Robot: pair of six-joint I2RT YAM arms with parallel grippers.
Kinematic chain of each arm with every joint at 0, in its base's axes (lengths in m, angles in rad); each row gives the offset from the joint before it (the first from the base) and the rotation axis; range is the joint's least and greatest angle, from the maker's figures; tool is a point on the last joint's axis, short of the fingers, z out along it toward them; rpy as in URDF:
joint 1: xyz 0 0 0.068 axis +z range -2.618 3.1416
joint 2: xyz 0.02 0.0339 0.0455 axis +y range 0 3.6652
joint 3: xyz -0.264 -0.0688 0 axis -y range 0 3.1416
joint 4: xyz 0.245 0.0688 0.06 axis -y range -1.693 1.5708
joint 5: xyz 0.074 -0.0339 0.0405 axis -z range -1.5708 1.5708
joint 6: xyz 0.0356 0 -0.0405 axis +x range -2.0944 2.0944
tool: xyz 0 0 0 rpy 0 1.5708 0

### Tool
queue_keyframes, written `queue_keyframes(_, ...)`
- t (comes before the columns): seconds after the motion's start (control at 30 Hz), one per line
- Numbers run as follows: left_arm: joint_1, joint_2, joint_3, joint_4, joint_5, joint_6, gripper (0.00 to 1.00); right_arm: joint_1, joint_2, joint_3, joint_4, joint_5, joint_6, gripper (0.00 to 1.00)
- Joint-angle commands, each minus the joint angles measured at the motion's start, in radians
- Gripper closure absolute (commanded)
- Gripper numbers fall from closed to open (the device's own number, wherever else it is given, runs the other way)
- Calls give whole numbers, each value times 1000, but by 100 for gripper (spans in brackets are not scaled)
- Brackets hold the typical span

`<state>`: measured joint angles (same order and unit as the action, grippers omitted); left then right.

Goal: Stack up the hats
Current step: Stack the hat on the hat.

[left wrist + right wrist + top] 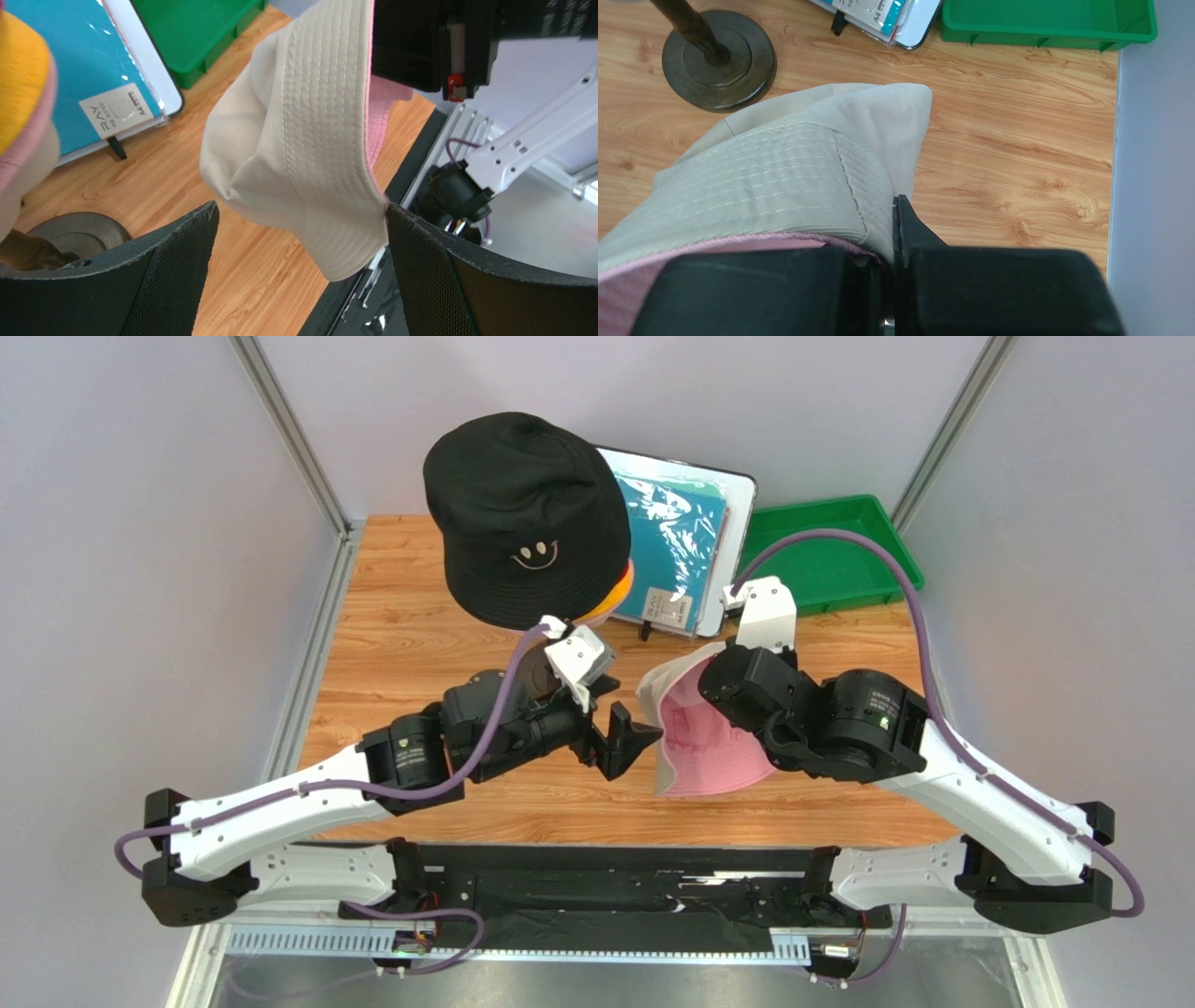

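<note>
A black hat (526, 518) with a smiley tops the stack on the mannequin; an orange-yellow hat's brim (617, 595) peeks out below it and shows in the left wrist view (21, 84). My right gripper (896, 213) is shut on the brim of a beige hat (780, 168) with a pink inner side (701, 742), holding it above the table. My left gripper (302, 273) is open, its fingers either side of the hanging beige brim (309, 161), the right finger (449, 280) touching its edge. In the top view my left gripper (631, 739) sits just left of the hat.
The mannequin's dark round base (717, 59) stands on the wooden table (407, 637). A teal sheet in a white frame (673, 532) leans behind it. A green tray (828, 553) sits at the back right. Grey walls close both sides.
</note>
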<state>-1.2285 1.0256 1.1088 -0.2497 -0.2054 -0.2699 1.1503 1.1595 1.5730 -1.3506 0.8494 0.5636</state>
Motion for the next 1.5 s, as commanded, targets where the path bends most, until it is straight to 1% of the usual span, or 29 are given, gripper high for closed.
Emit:
queue_keyframes(0.0, -6, -55, 59, 15, -43, -46, 7, -15, 25, 58, -41, 82, 48, 100)
queue_keyframes(0.13, -6, -35, 65, 24, -43, -64, 7, -17, 43, 70, -28, 83, 44, 100)
queue_keyframes(0.33, -6, 89, 152, 3, -61, -40, 6, -17, 52, 68, -22, 63, 48, 100)
queue_keyframes(0.4, -6, 114, 175, -16, -89, -19, 9, -17, 39, 62, -28, 62, 56, 100)
queue_keyframes(0.43, -6, 140, 201, -45, -106, -11, 14, -17, 34, 61, -28, 53, 55, 100)
queue_keyframes(0.47, -6, 151, 212, -57, -133, 1, 19, -17, 20, 56, -24, 48, 53, 100)
queue_keyframes(0.5, -6, 160, 223, -65, -138, 33, 29, -17, 14, 52, -19, 47, 48, 100)
queue_keyframes(0.53, -6, 174, 233, -62, -143, 49, 58, -17, 8, 48, -12, 48, 39, 100)
queue_keyframes(0.57, -6, 180, 240, -59, -153, 64, 73, -17, 3, 48, -10, 59, 27, 100)
queue_keyframes(0.6, -6, 186, 249, -57, -157, 99, 84, -17, 5, 62, -15, 71, 21, 100)
queue_keyframes(0.63, -5, 197, 273, -46, -158, 119, 100, -20, 8, 73, -18, 100, 13, 100)
queue_keyframes(0.7, -3, 215, 305, -31, -160, 211, 100, -44, 16, 103, -15, 131, -31, 100)
queue_keyframes(0.77, 3, 249, 358, 18, -154, 294, 100, -75, 14, 139, 66, 160, -101, 100)
queue_keyframes(0.8, 7, 261, 374, 41, -152, 378, 100, -121, 11, 143, 114, 160, -190, 100)
queue_keyframes(0.83, 27, 287, 414, 77, -149, 411, 100, -145, 6, 151, 211, 165, -242, 100)
queue_keyframes(0.9, 58, 315, 465, 107, -89, 490, 100, -190, 9, 176, 277, 206, -342, 100)
queue_keyframes(0.97, 104, 362, 567, 124, -34, 537, 100, -201, 19, 234, 391, 292, -419, 100)
queue_keyframes(1.0, 116, 382, 606, 128, -26, 602, 100, -204, 19, 249, 453, 318, -536, 100)
queue_keyframes(1.03, 142, 419, 682, 142, -22, 639, 100, -205, 11, 254, 626, 348, -609, 100)
queue_keyframes(1.07, 156, 438, 715, 161, -19, 716, 100, -204, 2, 236, 736, 352, -693, 100)
queue_keyframes(1.1, 168, 455, 746, 180, -23, 751, 100, -205, -4, 220, 846, 344, -762, 100)
queue_keyframes(1.13, 196, 482, 805, 226, -31, 782, 100, -205, -15, 208, 1056, 317, -895, 100)
queue_keyframes(1.17, 214, 494, 836, 239, -14, 848, 100, -205, -12, 202, 1138, 301, -944, 100)
queue_keyframes(1.2, 233, 523, 908, 271, -6, 877, 100, -207, -8, 208, 1206, 275, -979, 100)
queue_keyframes(1.23, 272, 536, 942, 291, -9, 900, 100, -210, 12, 223, 1291, 207, -1028, 100)
queue_keyframes(1.3, 323, 573, 1041, 332, 18, 929, 100, -228, 45, 263, 1384, 140, -1073, 100)
queue_keyframes(1.37, 412, 590, 1083, 374, 89, 928, 100, -248, 107, 286, 1500, 56, -1126, 100)
queue_keyframes(1.4, 467, 603, 1106, 427, 115, 929, 100, -256, 132, 314, 1531, 27, -1137, 100)
queue_keyframes(1.47, 518, 625, 1138, 470, 164, 926, 100, -279, 218, 360, 1610, -22, -1172, 100)
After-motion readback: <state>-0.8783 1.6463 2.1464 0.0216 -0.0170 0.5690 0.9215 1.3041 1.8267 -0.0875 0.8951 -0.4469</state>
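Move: The left hand, open, has the middle of the cream-and-pink hat about 7 cm to its right, 3 cm ahead and 3 cm lower; for the right hand, which already pinches its brim, the middle is some 5 cm left and 2 cm back, barely lower. The black hat topping the stack stands from the right hand about 11 cm ahead, 24 cm left and 12 cm higher. The board stands roughly 22 cm ahead, 10 cm left and 20 cm below. While the right hand keeps its pinch and almost waits, the left bobs a few centimetres up and back down, eases about 4 cm forward and right onto the free side of the cream-and-pink hat's brim, and shuts on it. Then both hands, gripping the brim from either side, swing the hat up and forward with gathering speed, rising some 25 to 30 cm while their fingers tip upward by about 50 degrees, to a height above the stack and still to its right. ##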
